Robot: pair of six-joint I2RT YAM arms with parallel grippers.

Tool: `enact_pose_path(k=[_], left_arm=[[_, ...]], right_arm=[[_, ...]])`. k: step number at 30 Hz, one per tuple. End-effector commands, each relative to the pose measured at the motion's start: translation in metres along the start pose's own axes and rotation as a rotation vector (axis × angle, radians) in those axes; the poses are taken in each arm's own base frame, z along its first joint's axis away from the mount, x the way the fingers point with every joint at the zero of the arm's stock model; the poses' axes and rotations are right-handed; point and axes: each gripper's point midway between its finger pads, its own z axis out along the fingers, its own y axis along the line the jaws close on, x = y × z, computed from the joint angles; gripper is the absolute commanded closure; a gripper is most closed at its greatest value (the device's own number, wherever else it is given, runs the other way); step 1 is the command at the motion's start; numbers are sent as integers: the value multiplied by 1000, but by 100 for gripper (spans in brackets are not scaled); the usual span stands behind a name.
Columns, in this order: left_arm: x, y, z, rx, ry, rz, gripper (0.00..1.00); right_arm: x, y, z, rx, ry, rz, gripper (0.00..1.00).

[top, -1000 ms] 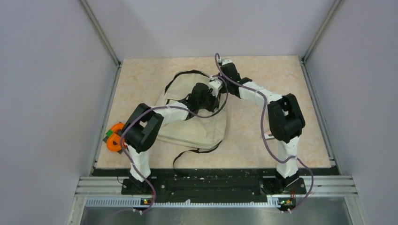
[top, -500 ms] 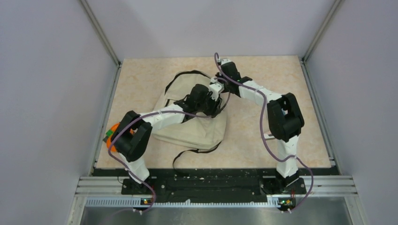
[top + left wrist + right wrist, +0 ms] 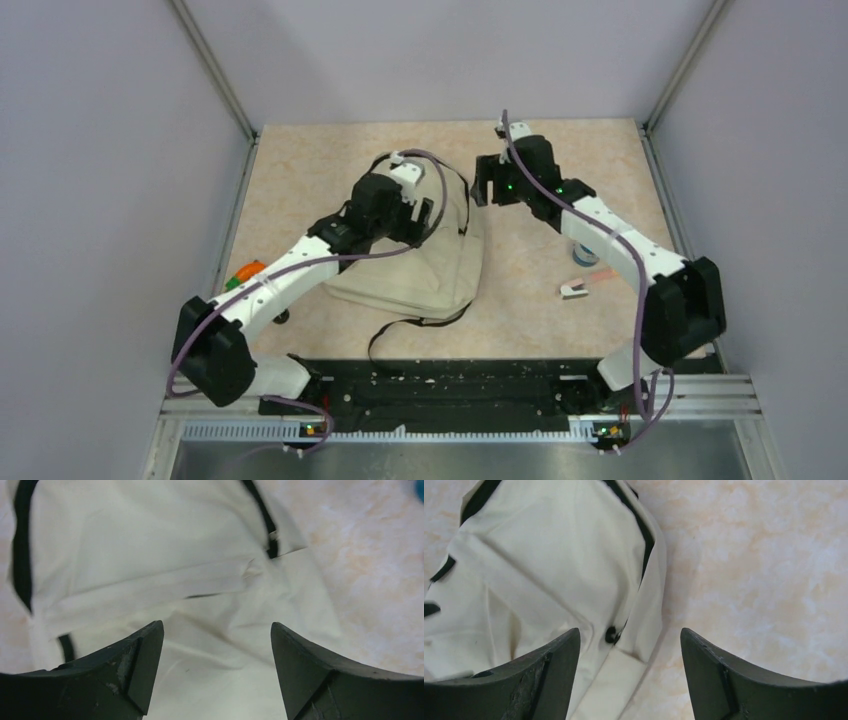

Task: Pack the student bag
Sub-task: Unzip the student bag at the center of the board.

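Note:
The student bag (image 3: pixel 440 270) lies flat on the table, cream fabric with black zipper lines and thin black straps (image 3: pixel 400 330). My left gripper (image 3: pixel 424 214) hovers over its upper part, open, with nothing between the fingers. In the left wrist view the bag (image 3: pixel 150 555) fills most of the frame under the open left gripper (image 3: pixel 217 630). My right gripper (image 3: pixel 482 190) hangs open just above the bag's top right edge. The right wrist view has the bag (image 3: pixel 549 555), a black zipper pull (image 3: pixel 611 634) and bare table under the empty right gripper (image 3: pixel 630 635).
An orange object (image 3: pixel 246 271) lies at the table's left edge beside the left arm. Right of the bag are a small bluish cylinder (image 3: pixel 583 250), a pink stick (image 3: pixel 600 274) and a small white piece (image 3: pixel 574 291). Grey walls close in the table (image 3: pixel 560 150).
Both grippers were shut at the bag's top and now stand open. The left arm has stretched out to the left, the right arm has swung right, uncovering the small items.

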Motion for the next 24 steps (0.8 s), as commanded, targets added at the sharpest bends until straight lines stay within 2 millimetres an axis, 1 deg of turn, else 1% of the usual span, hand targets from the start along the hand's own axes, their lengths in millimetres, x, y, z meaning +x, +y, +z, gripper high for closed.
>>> enact_pose_path(k=[1,4,5,6,10,12,14,17,18,21,22,24], left_arm=[[35,67,-31,-170,90,-131,17],[39,98,-47,-253,51,-200,16],[40,103,-49,-269,46,-216,15],[41,107,-50,-279,40,-233,15],[45,122,-46,-327,41,-293,15],[44,127,-43,-345,26,-317,15],[39,128,-42,-346,-11,-335,17],[32,130,-41,-354,-61,-355,17],[31,132,-41,-363,-64,-360,17],[31,138,-40,-378,-58,-368,16],[32,140,-39,-384,-52,-371,15],[32,144,-39,-398,-46,-375,15]], right_arm=[[44,8,-33,-89,45,117,27],[78,22,-47,-183,91,191,27],[90,26,-50,-211,110,220,27],[107,29,-52,-231,132,250,27],[142,41,-61,-308,151,356,27],[151,50,-61,-348,147,393,28],[162,57,-58,-367,163,414,29],[170,66,-52,-392,174,432,34],[171,67,-49,-394,174,439,37],[170,68,-39,-401,169,435,57],[170,68,-33,-399,175,429,60],[173,66,-25,-375,203,415,61]])
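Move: The right flank of the student bag, toward its near end, lies about 15 cm back from my right hand, 3 cm left and 15 cm below. The main zip's pull is some 7 cm back and 5 cm left, at that same depth. From my left hand, the left end of the front pocket is about 6 cm ahead, 12 cm left and 14 cm down. The main zip's left end sits 5 cm beyond that pocket end and 5 cm farther left. I draw my right hand back past the zip pull and down, about 16 cm back and 13 cm lower, to the bag's right flank, tipping and rolling the wrist so the fingers point more steeply down, then narrowing their gap part-way close over the edge. Meanwhile my open left hand sweeps some 14 cm left above the bag, turning nearly 30 degrees counter-clockwise, toward the pocket's left end. ##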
